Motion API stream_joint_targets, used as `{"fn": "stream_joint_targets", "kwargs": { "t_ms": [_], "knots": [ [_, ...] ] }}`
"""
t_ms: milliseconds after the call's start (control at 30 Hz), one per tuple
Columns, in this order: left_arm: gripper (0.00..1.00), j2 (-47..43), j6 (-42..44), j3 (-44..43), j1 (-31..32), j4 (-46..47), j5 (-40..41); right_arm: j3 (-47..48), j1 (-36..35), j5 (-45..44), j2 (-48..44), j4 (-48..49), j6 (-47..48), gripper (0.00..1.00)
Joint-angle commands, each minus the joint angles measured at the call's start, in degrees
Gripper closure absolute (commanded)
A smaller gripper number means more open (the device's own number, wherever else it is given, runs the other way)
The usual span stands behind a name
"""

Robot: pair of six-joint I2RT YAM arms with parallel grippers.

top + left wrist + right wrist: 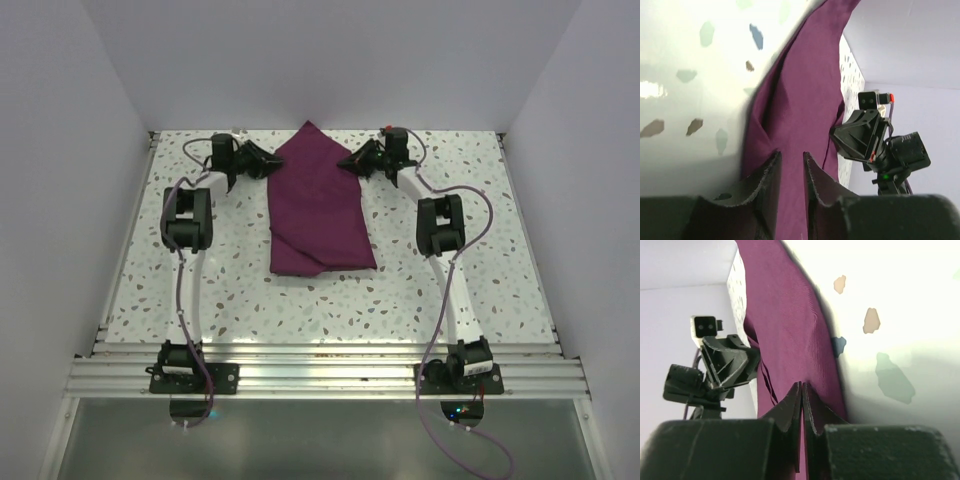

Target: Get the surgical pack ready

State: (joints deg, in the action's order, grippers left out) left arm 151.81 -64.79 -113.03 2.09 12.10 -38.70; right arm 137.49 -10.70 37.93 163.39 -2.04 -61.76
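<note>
A dark-purple cloth (318, 205) lies flat, partly folded, in the middle of the speckled table, its point towards the back wall. It wraps nothing. My left gripper (268, 160) sits low at the cloth's upper left edge. In the left wrist view this gripper (791, 154) is open by a narrow gap, with the cloth (800, 100) showing beyond the gap. My right gripper (348, 162) is at the upper right edge. In the right wrist view it (801, 384) is shut, its tips pinching the cloth (790, 315).
White walls close in the table (200, 290) on the left, back and right. An aluminium rail (320, 375) runs along the near edge by the arm bases. Each wrist view shows the other arm across the cloth: the right arm (875, 140) and the left arm (715, 365).
</note>
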Motion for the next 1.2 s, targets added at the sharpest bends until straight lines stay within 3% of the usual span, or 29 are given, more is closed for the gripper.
{"fn": "stream_joint_targets", "kwargs": {
  "t_ms": [0, 100, 300, 500, 633, 733, 1167],
  "knots": [
    [0.72, 2.1, 2.4, -4.7, 0.1, -2.4, 1.2, 3.4, 0.2, -3.0, 1.1, -2.9, 1.4, 0.96],
    [0.72, 3.8, 4.2, -9.7, -1.0, -7.1, 0.6, 4.2, 0.8, -3.0, 1.5, -2.0, -0.2, 0.96],
    [0.67, -2.2, 2.8, -5.5, -3.8, -2.0, -1.1, 4.1, 1.9, -2.2, -1.5, 0.3, -1.1, 0.94],
    [0.58, -6.9, 9.0, -2.5, -4.2, -5.1, 2.9, 4.7, 3.9, -1.9, -5.0, -1.2, 3.2, 0.77],
    [0.53, -7.8, 11.6, 0.1, -4.2, -5.9, 5.1, 3.1, 5.1, -2.0, -6.2, -4.1, 6.3, 0.56],
    [0.50, -7.8, 12.2, 1.2, -4.1, -6.9, 6.4, 3.1, 5.3, -2.2, -5.6, -7.0, 9.3, 0.50],
    [0.50, -4.9, 15.0, -0.5, -0.7, -10.6, 12.0, 9.7, 1.9, -3.0, 2.0, -8.8, 12.3, 0.46]
  ]
}}
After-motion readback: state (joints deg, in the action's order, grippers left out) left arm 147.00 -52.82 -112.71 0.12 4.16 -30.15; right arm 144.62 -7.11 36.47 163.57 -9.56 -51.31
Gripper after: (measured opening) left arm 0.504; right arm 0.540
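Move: The pack's left rear corner, where the far flap begins, lies about 5 cm ahead of the left gripper, 2 cm left and barely below; the flap's tip is some 17 cm ahead and 11 cm right. From the right gripper, the pack's right rear corner is about 6 cm ahead and 3 cm right, the flap's tip 17 cm ahead and 12 cm left. The pack's body centres 15 cm back from both, 14 cm right of the left gripper and 8 cm left of the right. Draw both grippers apart off the top of the pack to its long side edges: the left one slightly forward, then about 6 cm left, the right one about 7 cm right with a little forward and up. Open both to roughly half, the right from shut, and roll the left some 13 degrees, its left side rising; then ease both 2 cm back inward, fingers astride the edges. ##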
